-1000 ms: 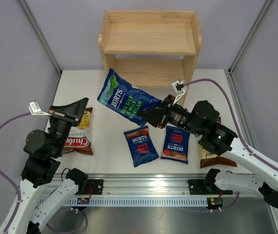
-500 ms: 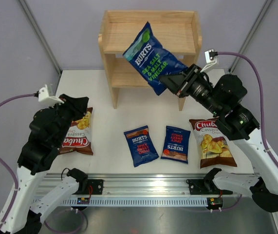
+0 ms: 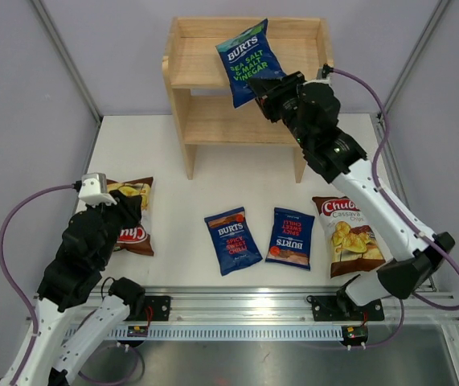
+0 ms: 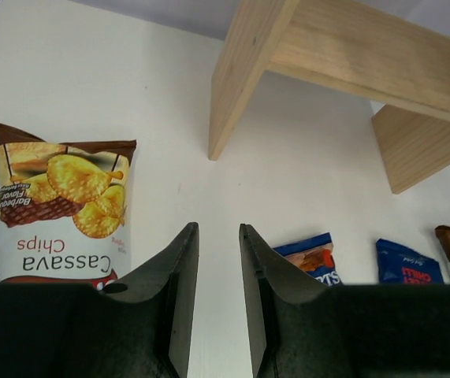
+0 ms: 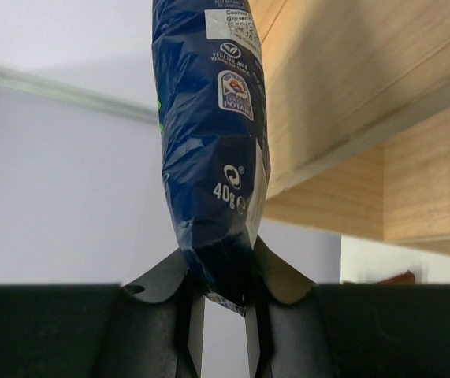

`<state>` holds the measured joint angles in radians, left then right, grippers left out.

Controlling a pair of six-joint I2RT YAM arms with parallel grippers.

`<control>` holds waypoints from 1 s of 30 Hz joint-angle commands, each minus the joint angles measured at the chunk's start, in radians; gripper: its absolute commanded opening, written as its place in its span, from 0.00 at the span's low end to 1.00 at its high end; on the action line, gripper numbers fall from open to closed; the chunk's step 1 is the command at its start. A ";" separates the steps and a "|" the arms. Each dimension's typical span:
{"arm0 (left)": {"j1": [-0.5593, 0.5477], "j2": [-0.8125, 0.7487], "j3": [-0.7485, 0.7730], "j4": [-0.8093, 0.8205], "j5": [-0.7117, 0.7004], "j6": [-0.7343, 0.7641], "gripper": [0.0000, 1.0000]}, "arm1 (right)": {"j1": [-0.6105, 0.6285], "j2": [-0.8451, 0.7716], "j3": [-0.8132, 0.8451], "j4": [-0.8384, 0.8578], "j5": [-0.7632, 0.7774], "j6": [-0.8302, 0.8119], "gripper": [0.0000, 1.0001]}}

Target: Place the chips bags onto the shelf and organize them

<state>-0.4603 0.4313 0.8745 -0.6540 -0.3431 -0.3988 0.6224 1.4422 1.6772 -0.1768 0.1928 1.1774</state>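
My right gripper point(image 3: 271, 90) is shut on the edge of a dark blue Burts sea salt bag point(image 3: 247, 61) and holds it up over the top tier of the wooden shelf point(image 3: 182, 66). In the right wrist view the bag point(image 5: 209, 142) stands out from my jaws beside the shelf point(image 5: 343, 102). Two small blue Burts bags point(image 3: 231, 240) point(image 3: 289, 236) lie flat at the table's front middle. One brown Chuba bag point(image 3: 348, 234) lies at the right. The other point(image 3: 133, 217) lies at the left, partly under my left gripper point(image 3: 124, 211). That gripper point(image 4: 214, 240) is open and empty above the table.
The shelf's lower tier point(image 3: 237, 121) holds nothing. Metal frame posts point(image 3: 68, 64) rise at the back corners, with grey walls behind. The arms' base rail point(image 3: 245, 310) runs along the near edge.
My right gripper has carried the sea salt bag up from the table and back, to over the shelf's top tier. My left arm has pulled back toward the near edge.
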 commanded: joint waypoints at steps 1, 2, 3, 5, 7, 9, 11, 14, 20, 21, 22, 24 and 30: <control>0.002 -0.005 -0.022 0.040 -0.042 0.043 0.30 | 0.042 0.061 0.111 0.060 0.239 0.117 0.00; 0.000 -0.006 -0.022 0.040 -0.039 0.044 0.30 | 0.051 0.101 0.152 0.056 0.266 0.125 0.00; 0.000 -0.008 -0.028 0.039 -0.036 0.046 0.30 | 0.060 0.122 0.177 0.045 0.286 0.128 0.00; 0.000 -0.009 -0.031 0.030 -0.033 0.044 0.30 | 0.089 0.199 0.283 0.005 0.347 0.140 0.00; 0.000 -0.012 -0.029 0.024 -0.059 0.043 0.30 | 0.114 0.259 0.357 -0.052 0.381 0.146 0.00; 0.002 -0.017 -0.028 0.022 -0.071 0.040 0.30 | 0.131 0.351 0.487 -0.124 0.404 0.159 0.00; 0.002 -0.019 -0.028 0.016 -0.082 0.035 0.30 | 0.154 0.442 0.624 -0.199 0.454 0.169 0.00; 0.002 -0.028 -0.031 0.007 -0.099 0.026 0.30 | 0.174 0.558 0.799 -0.274 0.523 0.182 0.01; 0.002 -0.031 -0.032 0.007 -0.088 0.025 0.30 | 0.198 0.676 0.898 -0.309 0.573 0.221 0.01; 0.002 -0.029 -0.032 0.007 -0.089 0.025 0.30 | 0.203 0.688 0.909 -0.314 0.571 0.228 0.01; 0.002 -0.029 -0.031 0.005 -0.089 0.025 0.30 | 0.206 0.714 0.923 -0.320 0.573 0.231 0.01; 0.002 -0.032 -0.031 0.005 -0.089 0.023 0.30 | 0.218 0.738 0.952 -0.320 0.576 0.231 0.02; 0.002 -0.034 -0.031 0.005 -0.088 0.023 0.30 | 0.235 0.814 1.032 -0.300 0.588 0.206 0.11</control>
<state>-0.4603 0.4068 0.8440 -0.6636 -0.4061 -0.3813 0.8368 2.2230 2.6415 -0.4763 0.7158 1.3922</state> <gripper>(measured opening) 0.300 0.272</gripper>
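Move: The right hand pinches the lower end of the sea salt bag; its place, the left end of the upper shelf, lies about 15 cm ahead, 11 cm left and 5 cm below. The shelf's left side stands some 18 cm left and 15 cm ahead; the lower shelf is about 14 cm ahead, 3 cm left and 30 cm down. From the left hand, that place is roughly 33 cm ahead, 17 cm right and 14 cm higher. The right hand, still pinching the sea salt bag, carries it left and forward about 15 cm, turning clockwise. ##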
